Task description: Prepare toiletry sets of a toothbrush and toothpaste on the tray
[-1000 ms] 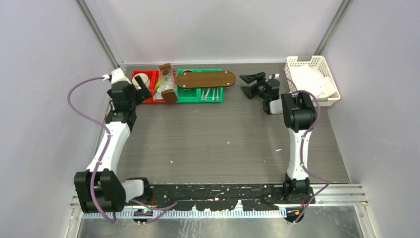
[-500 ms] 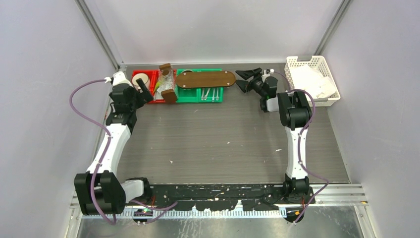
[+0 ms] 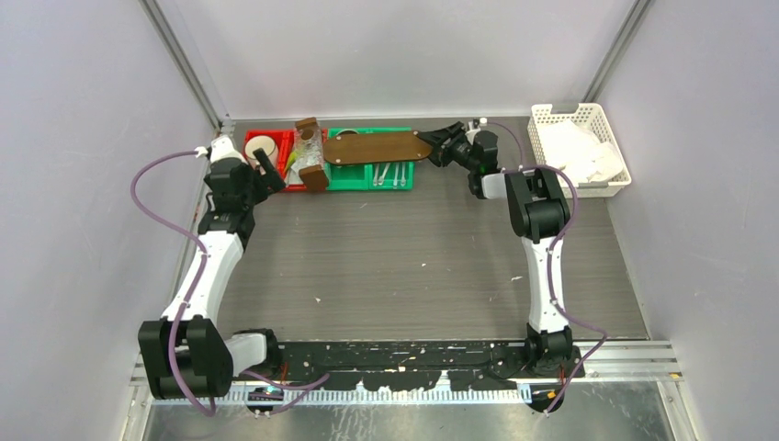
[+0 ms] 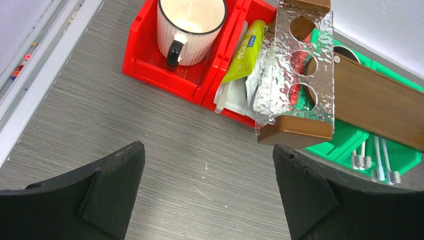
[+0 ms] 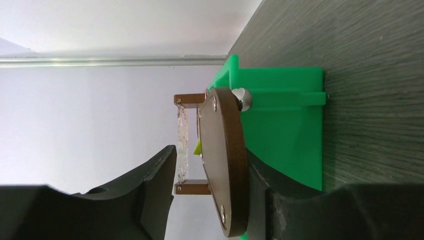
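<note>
A brown oval wooden tray (image 3: 381, 147) lies across the top of a green bin (image 3: 354, 176) at the back. My right gripper (image 3: 432, 147) straddles its right end. In the right wrist view the tray (image 5: 227, 165) stands edge-on between the fingers: one finger touches its underside, the other is a small gap away from its top face, so the gripper (image 5: 212, 165) is open. A yellow-green toothpaste tube (image 4: 245, 50) and whitish tubes (image 4: 235, 95) lie in a red bin (image 4: 170, 80). Slim pale toothbrushes (image 4: 377, 160) lie in the green bin. My left gripper (image 4: 207, 165) hangs wide open over bare table, just in front of the red bin.
A white ribbed mug (image 4: 190, 27) stands in the left red bin. A clear textured rack with round holes and wooden end blocks (image 4: 295, 65) sits between the red and green bins. A white lattice basket (image 3: 611, 184) holding white cloths stands at the back right.
My right gripper has travelled left from near the basket to the tray's right end, and its jaws have narrowed around it. The left arm has barely moved.
</note>
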Controlling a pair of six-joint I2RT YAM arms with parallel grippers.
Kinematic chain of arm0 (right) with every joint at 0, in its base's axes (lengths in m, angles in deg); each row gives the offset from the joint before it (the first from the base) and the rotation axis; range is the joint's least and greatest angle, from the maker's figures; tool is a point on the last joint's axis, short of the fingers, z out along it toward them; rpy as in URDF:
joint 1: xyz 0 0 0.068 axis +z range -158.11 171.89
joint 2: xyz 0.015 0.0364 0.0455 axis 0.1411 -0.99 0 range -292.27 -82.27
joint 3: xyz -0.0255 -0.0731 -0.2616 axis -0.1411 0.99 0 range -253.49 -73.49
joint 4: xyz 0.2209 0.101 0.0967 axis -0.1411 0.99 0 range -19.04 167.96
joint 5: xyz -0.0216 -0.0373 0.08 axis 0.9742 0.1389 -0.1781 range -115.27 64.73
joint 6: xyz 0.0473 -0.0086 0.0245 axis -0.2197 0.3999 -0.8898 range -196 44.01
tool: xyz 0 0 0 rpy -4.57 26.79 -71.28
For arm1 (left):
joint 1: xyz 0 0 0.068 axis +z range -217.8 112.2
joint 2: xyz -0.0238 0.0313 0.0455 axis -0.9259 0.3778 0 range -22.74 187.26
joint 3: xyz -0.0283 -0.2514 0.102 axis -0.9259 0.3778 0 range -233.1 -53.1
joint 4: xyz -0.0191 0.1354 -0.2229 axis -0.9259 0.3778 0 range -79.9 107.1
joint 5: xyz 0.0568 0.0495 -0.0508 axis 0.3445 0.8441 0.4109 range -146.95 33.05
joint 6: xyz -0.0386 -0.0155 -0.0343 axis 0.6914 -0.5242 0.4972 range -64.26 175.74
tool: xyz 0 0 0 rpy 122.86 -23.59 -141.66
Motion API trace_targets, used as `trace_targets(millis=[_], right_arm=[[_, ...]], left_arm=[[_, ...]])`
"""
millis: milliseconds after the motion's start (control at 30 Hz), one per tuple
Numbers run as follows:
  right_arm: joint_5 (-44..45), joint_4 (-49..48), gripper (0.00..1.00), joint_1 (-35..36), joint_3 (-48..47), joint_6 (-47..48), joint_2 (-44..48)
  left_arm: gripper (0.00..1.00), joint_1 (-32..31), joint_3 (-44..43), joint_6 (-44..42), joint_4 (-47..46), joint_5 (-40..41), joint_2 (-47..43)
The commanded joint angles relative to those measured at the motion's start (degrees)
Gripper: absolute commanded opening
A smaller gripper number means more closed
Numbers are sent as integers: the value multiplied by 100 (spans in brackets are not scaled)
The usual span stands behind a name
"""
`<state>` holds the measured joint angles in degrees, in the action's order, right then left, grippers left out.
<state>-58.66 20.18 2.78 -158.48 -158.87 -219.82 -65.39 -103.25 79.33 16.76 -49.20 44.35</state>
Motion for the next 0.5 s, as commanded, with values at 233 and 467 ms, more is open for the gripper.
trace_targets(millis=[233,467], right_arm=[[-202,53,20,124,-193,150,-29],[-320,-836,1,44,-285,-446,-162]], left_arm=[[100,31,152,31,-296,69,-223],[100,31,209,31,-288,58,-268]])
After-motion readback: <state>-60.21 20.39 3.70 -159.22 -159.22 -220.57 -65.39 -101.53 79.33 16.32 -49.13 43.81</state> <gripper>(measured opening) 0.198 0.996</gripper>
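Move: The brown tray lies nearly level with the right hand, its near end already between the half-open fingers and its middle about 14 cm to the left. The toothbrushes lie roughly 10 cm left, 7 cm back and 6 cm lower; the foil stand is some 32 cm left and 2 cm back, at about hand height. From the left hand, the tray's middle is about 18 cm ahead, 24 cm right and 9 cm lower. Leftward by only about 1 cm, the right hand eases farther onto the tray's end, dipping about 1 cm and then coming most of the way back up. Its fingers, one above and one below the tray, close from half open until they pinch the tray's thickness and stop there; the wrist hardly turns. ##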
